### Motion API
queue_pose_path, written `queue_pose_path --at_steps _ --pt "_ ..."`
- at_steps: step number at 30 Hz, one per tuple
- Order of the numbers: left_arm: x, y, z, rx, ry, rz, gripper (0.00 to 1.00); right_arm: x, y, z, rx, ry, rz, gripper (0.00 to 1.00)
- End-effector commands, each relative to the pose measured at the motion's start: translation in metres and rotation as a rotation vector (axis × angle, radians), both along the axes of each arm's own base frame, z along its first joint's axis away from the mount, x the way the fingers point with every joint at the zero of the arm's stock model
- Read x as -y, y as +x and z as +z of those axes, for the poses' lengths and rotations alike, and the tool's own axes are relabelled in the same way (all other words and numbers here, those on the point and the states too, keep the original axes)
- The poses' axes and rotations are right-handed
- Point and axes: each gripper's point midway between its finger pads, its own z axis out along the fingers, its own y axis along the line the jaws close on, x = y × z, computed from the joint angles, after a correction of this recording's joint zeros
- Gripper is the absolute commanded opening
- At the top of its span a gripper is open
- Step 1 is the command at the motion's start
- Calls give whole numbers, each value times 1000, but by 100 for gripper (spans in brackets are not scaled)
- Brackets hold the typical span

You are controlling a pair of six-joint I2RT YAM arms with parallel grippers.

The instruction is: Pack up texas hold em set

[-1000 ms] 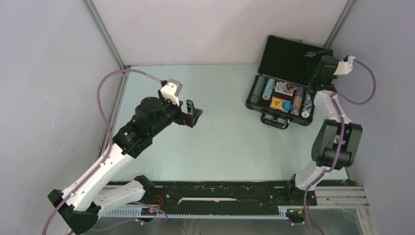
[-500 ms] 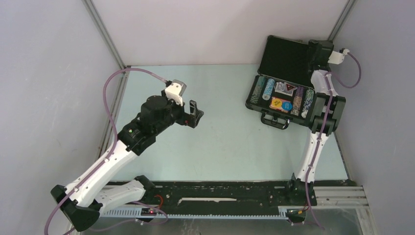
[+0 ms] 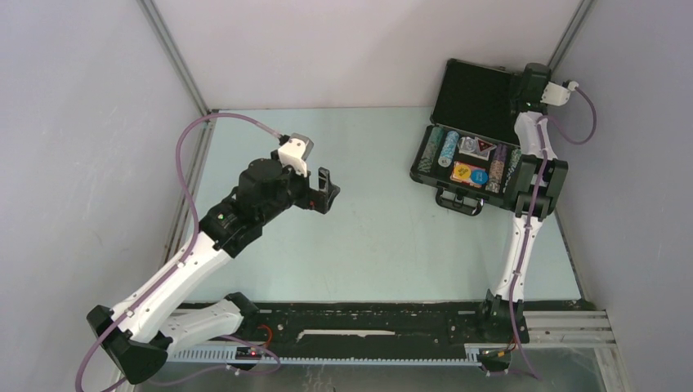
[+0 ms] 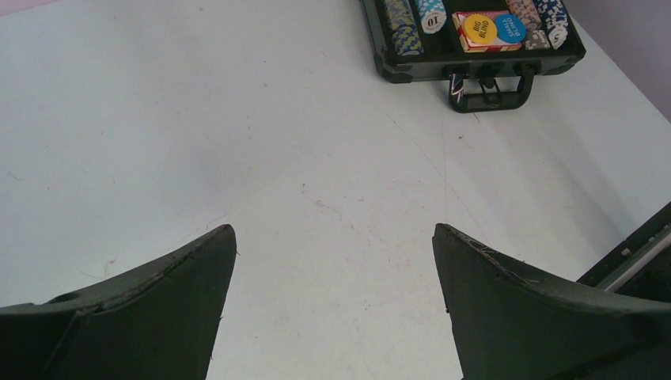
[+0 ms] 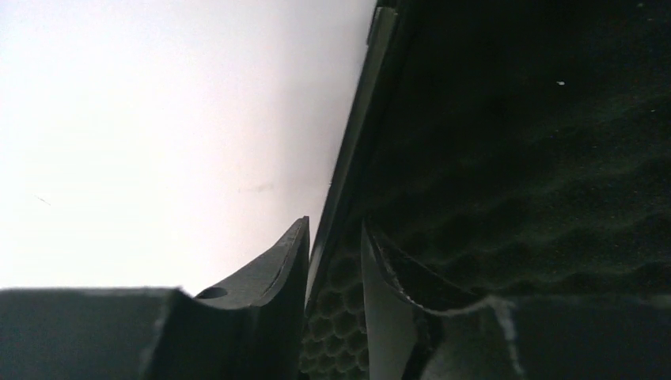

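Observation:
The black silver-trimmed briefcase stands open at the back right, its lid (image 3: 474,90) upright and its base rim (image 3: 422,155) on the table. Rows of striped chips (image 3: 447,149), a yellow disc (image 3: 462,171) and a blue disc (image 3: 480,176) lie inside. My right gripper (image 3: 521,88) is at the lid's right edge. In the right wrist view the gripper (image 5: 336,233) straddles that edge, one finger outside the silver trim (image 5: 360,119), the other on the foam lining (image 5: 514,158). My left gripper (image 3: 327,189) hangs open over bare table, left of centre, well away from the case (image 4: 475,67).
The case's handle (image 3: 459,202) points toward the near side of the table. Grey walls close in behind and to the right of the case. A black rail (image 3: 368,327) runs along the near edge between the arm bases.
My right arm has stretched back and down to the lid's right edge, and its fingers have closed in on that edge. The left arm has barely moved.

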Motion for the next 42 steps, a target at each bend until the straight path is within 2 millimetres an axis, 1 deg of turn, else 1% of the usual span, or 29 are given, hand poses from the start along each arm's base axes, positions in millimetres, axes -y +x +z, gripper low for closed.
queue_pose_path --at_steps 1,3,4,6,7,8,10,11,14,15,16,20,21,22,25,27,28,29,32,35,36,37,38,42 --pt "-2 4 13 37 -4 6 100 9 6 16 52 0 -41 38" --pt "-1 3 12 33 -5 1 100 10 8 27 74 -11 -35 29" --pt "-1 3 13 35 -7 0 100 9 10 30 79 -12 -28 21" --pt "0 3 13 32 -9 -4 100 3 10 38 93 -2 -7 3" --pt "0 3 13 32 -10 -6 100 0 9 45 103 -1 4 0" --pt "1 3 13 32 -10 -7 100 -4 8 53 109 -13 12 0" --pt "2 2 14 31 -15 -16 100 -14 2 76 120 -51 42 0" --pt "3 1 15 30 -19 -19 100 -20 -2 83 117 -62 55 0" --pt "3 -1 17 33 -28 -25 100 -37 -23 101 126 -69 85 0" --pt "2 -1 18 36 -29 -21 100 -43 -32 104 122 -63 92 0" --pt "1 -1 19 42 -32 -17 100 -48 -42 100 108 -50 97 0" --pt "-5 -2 24 64 -40 3 100 -69 -79 101 161 4 147 0" --pt "-5 -2 25 68 -43 2 100 -74 -92 109 175 6 160 0" --pt "-4 -3 26 70 -49 -2 100 -80 -105 109 175 1 166 0" --pt "-2 -6 29 73 -68 -16 100 -97 -143 97 138 -23 187 0" --pt "-1 -7 30 72 -80 -25 100 -107 -171 80 95 -30 183 0" --pt "0 -8 31 74 -84 -28 100 -112 -186 61 54 -28 177 0" --pt "0 -9 32 74 -88 -29 100 -117 -200 54 43 -37 170 0" --pt "-1 -11 37 87 -104 -33 100 -132 -232 35 25 -101 178 0" --pt "0 -10 36 87 -107 -28 100 -144 -261 17 -13 -155 189 0" --pt "-1 -9 36 87 -106 -27 100 -145 -269 12 -29 -174 178 0" --pt "0 -9 36 85 -107 -30 100 -141 -276 8 -42 -197 159 0" --pt "0 -10 36 82 -111 -34 100 -151 -280 4 -53 -228 178 0" --pt "-1 -9 37 86 -122 -30 100 -158 -290 -23 -116 -250 212 0"
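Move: My right hand is at the far right of the open case, its half-closed fingers already around the top rim of the raised lid near the right corner. The case's middle lies about 25 cm back, 14 cm left and 17 cm below me. The red card box is some 26 cm back and 15 cm left, and the carry handle about 36 cm back and 18 cm left. From my left hand that rim is roughly 42 cm ahead, 50 cm right and 8 cm lower. I shut my right fingers at the lid's rim, then swing the lid over towards me: back nearly 30 cm and left some 14 cm in an arc, first rising about 6 cm, then sinking to just below where I began. My fingers stay shut as they come in over the case. My open left hand only lifts a couple of centimetres, touching nothing. ##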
